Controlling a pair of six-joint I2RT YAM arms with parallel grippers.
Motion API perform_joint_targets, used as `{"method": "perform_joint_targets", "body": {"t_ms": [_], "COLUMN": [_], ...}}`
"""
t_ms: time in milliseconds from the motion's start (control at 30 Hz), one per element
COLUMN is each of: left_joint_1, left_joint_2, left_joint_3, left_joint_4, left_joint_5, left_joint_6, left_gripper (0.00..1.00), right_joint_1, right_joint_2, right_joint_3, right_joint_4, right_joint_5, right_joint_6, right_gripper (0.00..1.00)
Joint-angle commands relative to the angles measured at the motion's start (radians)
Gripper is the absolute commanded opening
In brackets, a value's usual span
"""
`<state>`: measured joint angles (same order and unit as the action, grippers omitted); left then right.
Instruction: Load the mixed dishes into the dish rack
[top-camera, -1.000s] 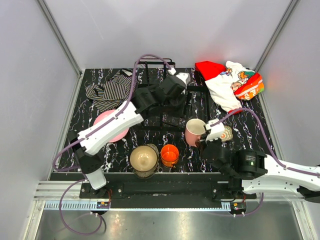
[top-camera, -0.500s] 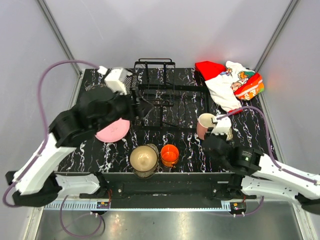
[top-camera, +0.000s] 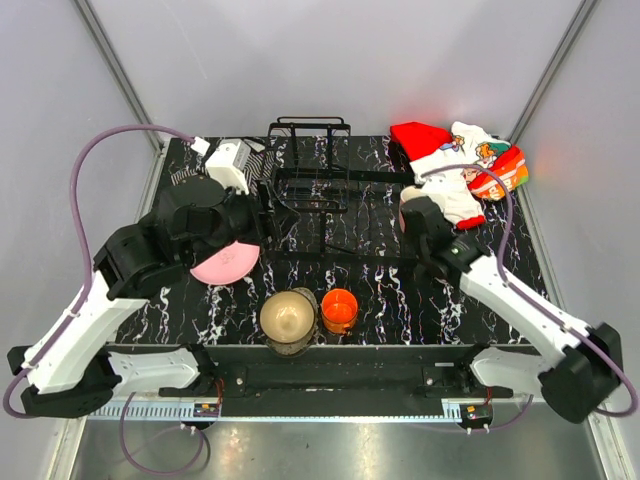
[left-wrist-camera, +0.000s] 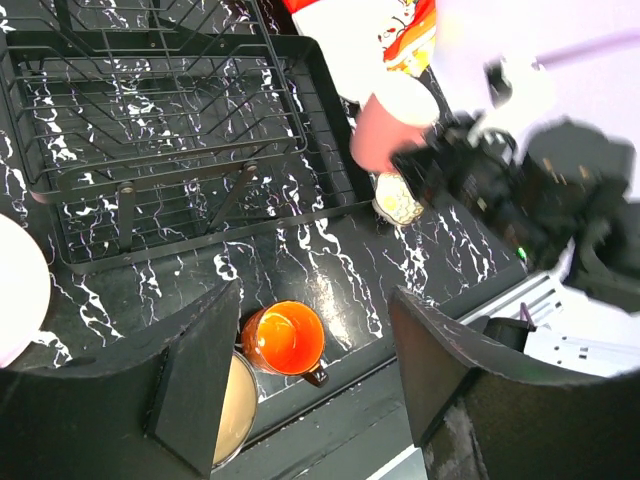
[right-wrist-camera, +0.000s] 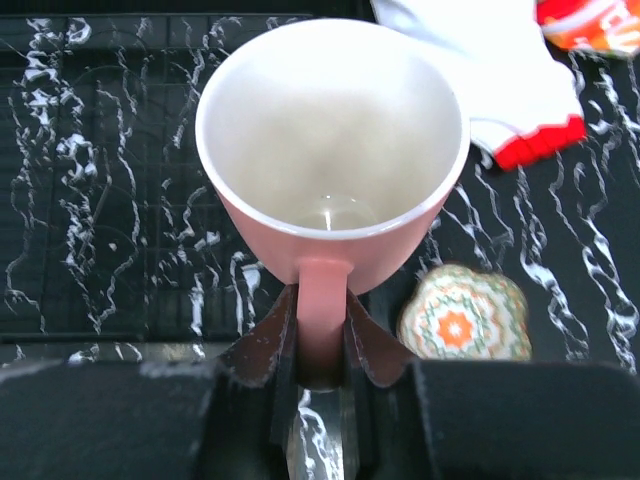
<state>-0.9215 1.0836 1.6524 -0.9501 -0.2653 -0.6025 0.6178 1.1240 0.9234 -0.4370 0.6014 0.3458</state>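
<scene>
My right gripper (right-wrist-camera: 320, 335) is shut on the handle of the cream-pink mug (right-wrist-camera: 332, 140), which hangs upright above the right edge of the black wire dish rack (top-camera: 330, 215). The small floral cup (right-wrist-camera: 463, 313) stands on the table just right of the mug. My left gripper (left-wrist-camera: 315, 300) is open and empty, high near the rack's left edge. At the table's front are the small orange cup (left-wrist-camera: 290, 340) and the brownish bowl (top-camera: 288, 318). The pink plate (top-camera: 222, 262) lies left of the rack, partly under the left arm. The rack (left-wrist-camera: 160, 120) holds no dishes.
A red-white printed cloth (top-camera: 455, 165) lies at the back right, close behind the right gripper (top-camera: 415, 210). A striped cloth (top-camera: 258, 150) shows at the back left, behind the left arm. Grey walls enclose the marbled black table (top-camera: 380, 300).
The right arm has carried the mug back toward the rack's right side. The left arm swung off the rack to the left and rose.
</scene>
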Motion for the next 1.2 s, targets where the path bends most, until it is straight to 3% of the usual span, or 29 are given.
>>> {"method": "perform_joint_targets", "body": {"t_ms": [0, 267, 500, 733, 800, 967, 1167], "left_joint_1": [0.007, 0.013, 0.024, 0.032, 0.036, 0.050, 0.068], "left_joint_2": [-0.014, -0.050, -0.053, -0.051, -0.048, -0.036, -0.018], "left_joint_3": [0.007, -0.022, -0.029, -0.034, -0.034, -0.034, -0.054], "left_joint_4": [0.030, 0.030, 0.031, 0.034, 0.036, 0.043, 0.063], "left_joint_5": [0.006, -0.011, -0.005, 0.000, 0.001, 0.014, 0.046], "left_joint_6": [0.029, 0.040, 0.049, 0.056, 0.061, 0.072, 0.086], "left_gripper": [0.64, 0.64, 0.64, 0.64, 0.64, 0.64, 0.64], "right_joint_1": [-0.044, -0.125, -0.171, -0.225, -0.265, -0.328, -0.403], "right_joint_2": [0.079, 0.050, 0.086, 0.143, 0.190, 0.214, 0.298], "right_joint_3": [0.114, -0.027, 0.017, -0.002, 0.037, -0.018, 0.020], "right_joint_4": [0.227, 0.567, 0.491, 0.557, 0.508, 0.635, 0.647], "right_joint_5": [-0.037, -0.190, -0.299, -0.423, -0.498, -0.713, -0.994], "right_joint_6": [-0.100, -0.235, -0.277, -0.376, -0.407, -0.450, -0.502], "right_gripper": [0.00, 0.00, 0.00, 0.00, 0.00, 0.00, 0.00]}}
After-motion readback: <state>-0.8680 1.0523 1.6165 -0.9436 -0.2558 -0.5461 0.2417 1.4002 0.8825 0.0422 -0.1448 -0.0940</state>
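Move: The right hand already holds the pink mug by its handle; the dish rack's open right bay lies about 16 cm ahead, 7 cm left and 14 cm below. The small patterned bowl stands some 4 cm ahead and 8 cm right, the Christmas towel roughly 26 cm ahead and 13 cm right. From the left hand, the bay is about 28 cm ahead, 25 cm right and 35 cm below. Keeping its handle grip, the right hand carries the mug 9 cm forward over the bay, turning counter-clockwise, then sinks. ##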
